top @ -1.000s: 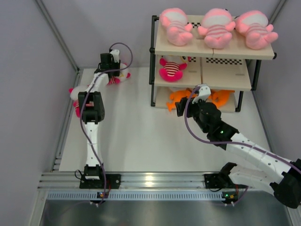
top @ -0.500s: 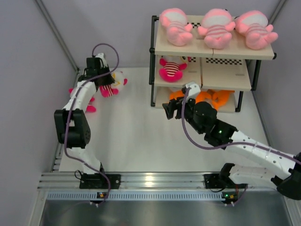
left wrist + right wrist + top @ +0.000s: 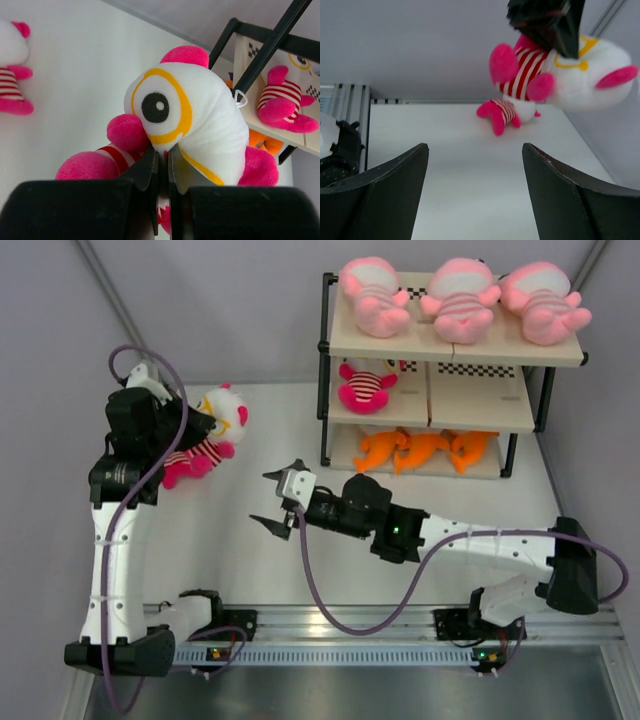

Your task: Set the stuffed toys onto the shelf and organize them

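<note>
My left gripper (image 3: 188, 436) (image 3: 161, 155) is shut on a hot-pink stuffed toy (image 3: 218, 416) (image 3: 195, 115) (image 3: 570, 70) with a white face, pinching its fabric and holding it above the table at the left. A second hot-pink toy (image 3: 506, 113) (image 3: 11, 70) lies on the table beyond it. The shelf (image 3: 480, 405) (image 3: 260, 52) stands at the back right. It carries three pale pink toys (image 3: 458, 298) on top, one hot-pink toy (image 3: 362, 386) in the middle and three orange fish toys (image 3: 420, 450) at the bottom. My right gripper (image 3: 278, 502) (image 3: 475, 172) hangs open and empty over the table's middle, pointing left.
Grey walls close the table (image 3: 300, 540) on the left, back and right. A metal rail (image 3: 330, 620) with both arm bases runs along the near edge. The shelf's black posts (image 3: 325, 370) stand just right of the held toy's side.
My left gripper closed on the hot-pink toy and lifted it off the table toward the near left. My right arm pulled away from the bottom shelf and swung left over the table.
</note>
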You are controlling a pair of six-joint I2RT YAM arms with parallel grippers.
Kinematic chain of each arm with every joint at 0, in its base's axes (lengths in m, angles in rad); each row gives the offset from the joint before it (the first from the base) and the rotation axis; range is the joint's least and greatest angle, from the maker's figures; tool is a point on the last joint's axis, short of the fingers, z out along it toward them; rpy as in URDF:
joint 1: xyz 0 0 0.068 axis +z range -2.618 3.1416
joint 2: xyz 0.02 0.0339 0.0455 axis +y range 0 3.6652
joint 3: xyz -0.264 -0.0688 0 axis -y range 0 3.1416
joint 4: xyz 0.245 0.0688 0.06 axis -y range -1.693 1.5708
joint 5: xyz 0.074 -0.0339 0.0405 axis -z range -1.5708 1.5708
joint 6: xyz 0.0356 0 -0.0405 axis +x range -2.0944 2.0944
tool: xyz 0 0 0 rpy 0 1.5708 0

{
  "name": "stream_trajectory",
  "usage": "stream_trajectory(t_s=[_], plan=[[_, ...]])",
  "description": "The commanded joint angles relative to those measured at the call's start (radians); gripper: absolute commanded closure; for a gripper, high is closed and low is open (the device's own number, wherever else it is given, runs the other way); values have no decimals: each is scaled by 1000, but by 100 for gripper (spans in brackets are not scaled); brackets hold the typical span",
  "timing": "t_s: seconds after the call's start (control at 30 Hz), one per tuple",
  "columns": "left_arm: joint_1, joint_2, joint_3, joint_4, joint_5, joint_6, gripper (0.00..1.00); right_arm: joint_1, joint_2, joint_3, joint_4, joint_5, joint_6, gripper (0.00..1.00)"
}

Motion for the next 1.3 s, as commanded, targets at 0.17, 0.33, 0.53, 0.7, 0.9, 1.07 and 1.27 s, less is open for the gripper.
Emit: stream_trajectory(t_s=[0.17,0.33,0.53,0.7,0.9,1.07,1.27], plan=[[4,-100,61,-179,34,-101,100,50,173,233,217,-100,-213,27],[4,-97,71,-178,47,-138,100,74,259,328,196,-69,-228,27],[4,-95,85,-178,70,-163,100,79,356,410,162,40,-230,29],[4,-97,93,-178,80,-172,100,77,431,468,124,156,-233,30],[4,-84,100,-178,106,-172,100,68,477,513,82,268,-204,53],[4,-89,76,-178,126,-156,100,36,467,490,75,271,-109,87],[4,-110,7,-178,142,-13,63,-62,338,446,-103,-79,41,100]])
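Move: The left hand holds the white-and-pink striped toy, with the open right gripper waiting about 13 cm back, 8 cm to its right and some 5 cm lower. From the right hand, the held toy lies about 11 cm ahead, 9 cm left and 5 cm above. The table toy is some 30 cm ahead and 29 cm left of the right hand, 28 cm lower; the shelf post's foot is 27 cm ahead, 12 cm right, 30 cm down. Leftward about 10 cm, rising some 6 cm over the first stretch, then sinking most of that while pushing forward about 5 cm, the right hand reaches the toy and shuts its fingers on one pink limb beside the striped body. The left hand draws back about 5 cm early, holds the toy there, and at the very end starts to open its fingers. ##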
